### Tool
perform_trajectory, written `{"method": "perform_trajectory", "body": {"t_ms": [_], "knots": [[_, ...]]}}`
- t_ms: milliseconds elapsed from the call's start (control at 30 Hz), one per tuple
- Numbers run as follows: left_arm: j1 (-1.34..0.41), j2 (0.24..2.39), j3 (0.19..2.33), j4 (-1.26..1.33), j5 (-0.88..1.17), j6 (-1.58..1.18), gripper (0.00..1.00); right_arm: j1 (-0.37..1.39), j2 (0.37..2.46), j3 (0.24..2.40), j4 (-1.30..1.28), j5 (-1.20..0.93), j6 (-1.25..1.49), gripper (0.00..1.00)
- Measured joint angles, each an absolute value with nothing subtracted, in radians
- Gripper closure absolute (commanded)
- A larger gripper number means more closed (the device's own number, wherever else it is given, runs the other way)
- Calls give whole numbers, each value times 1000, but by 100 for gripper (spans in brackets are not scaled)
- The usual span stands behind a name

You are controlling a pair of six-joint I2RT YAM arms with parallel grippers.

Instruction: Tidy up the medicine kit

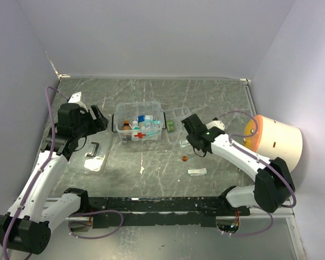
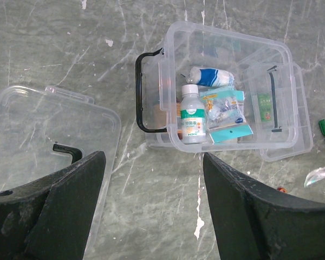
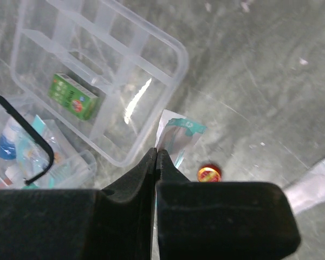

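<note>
The medicine kit (image 1: 140, 122) is a clear box with a red cross and black side handles, standing open at mid-table. In the left wrist view the medicine kit (image 2: 227, 81) holds a white bottle (image 2: 192, 116), a blue-and-white tube (image 2: 211, 77) and teal packets. My left gripper (image 1: 100, 120) hovers open and empty to its left, above bare table; the same left gripper (image 2: 154, 157) shows wide-apart fingers. My right gripper (image 3: 157, 151) is shut on the edge of a clear teal-printed packet (image 3: 179, 132), just right of the compartmented tray (image 3: 97, 70).
The flat clear lid (image 1: 95, 157) with a black handle lies left of the kit. The tray holds a green box (image 3: 71, 96). A small red-orange disc (image 1: 184, 158) and a white sachet (image 1: 197, 171) lie near the right arm. A white-and-orange cylinder (image 1: 276, 141) stands far right.
</note>
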State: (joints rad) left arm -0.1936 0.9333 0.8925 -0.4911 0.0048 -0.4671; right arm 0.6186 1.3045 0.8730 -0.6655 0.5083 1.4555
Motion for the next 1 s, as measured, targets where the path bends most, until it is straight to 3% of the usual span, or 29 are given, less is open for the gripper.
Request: {"method": "perform_trajectory", "body": {"t_ms": [333,900,1000], "knots": [[-194,935,892,-491,4,-467,17,612,1532,1023,-535,540,1388,100],[-207,936,892,-492,-4,-467,17,573,1686,1028,-460,497,1444,100],[-207,936,892,-492,-5,-467,17,573,1701,1028,-451,476,1443,86]]}}
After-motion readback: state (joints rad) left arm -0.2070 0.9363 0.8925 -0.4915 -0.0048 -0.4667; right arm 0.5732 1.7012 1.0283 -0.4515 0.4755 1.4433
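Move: The right hand already holds the packet in shut fingers. It is bound for the nearest compartment of the clear organizer, about 6 cm ahead, 4 cm left and 8 cm below. From the hand, the green pack lies some 11 cm ahead and 7 cm left, the red button about 4 cm back and 2 cm left, the kit box roughly 12 cm ahead and 17 cm left. The compartment is about 4 cm ahead of the idle left hand, 24 cm right and 20 cm below. The right hand carries the packet forward about 7 cm and left over the organizer, then down into its near compartment. ##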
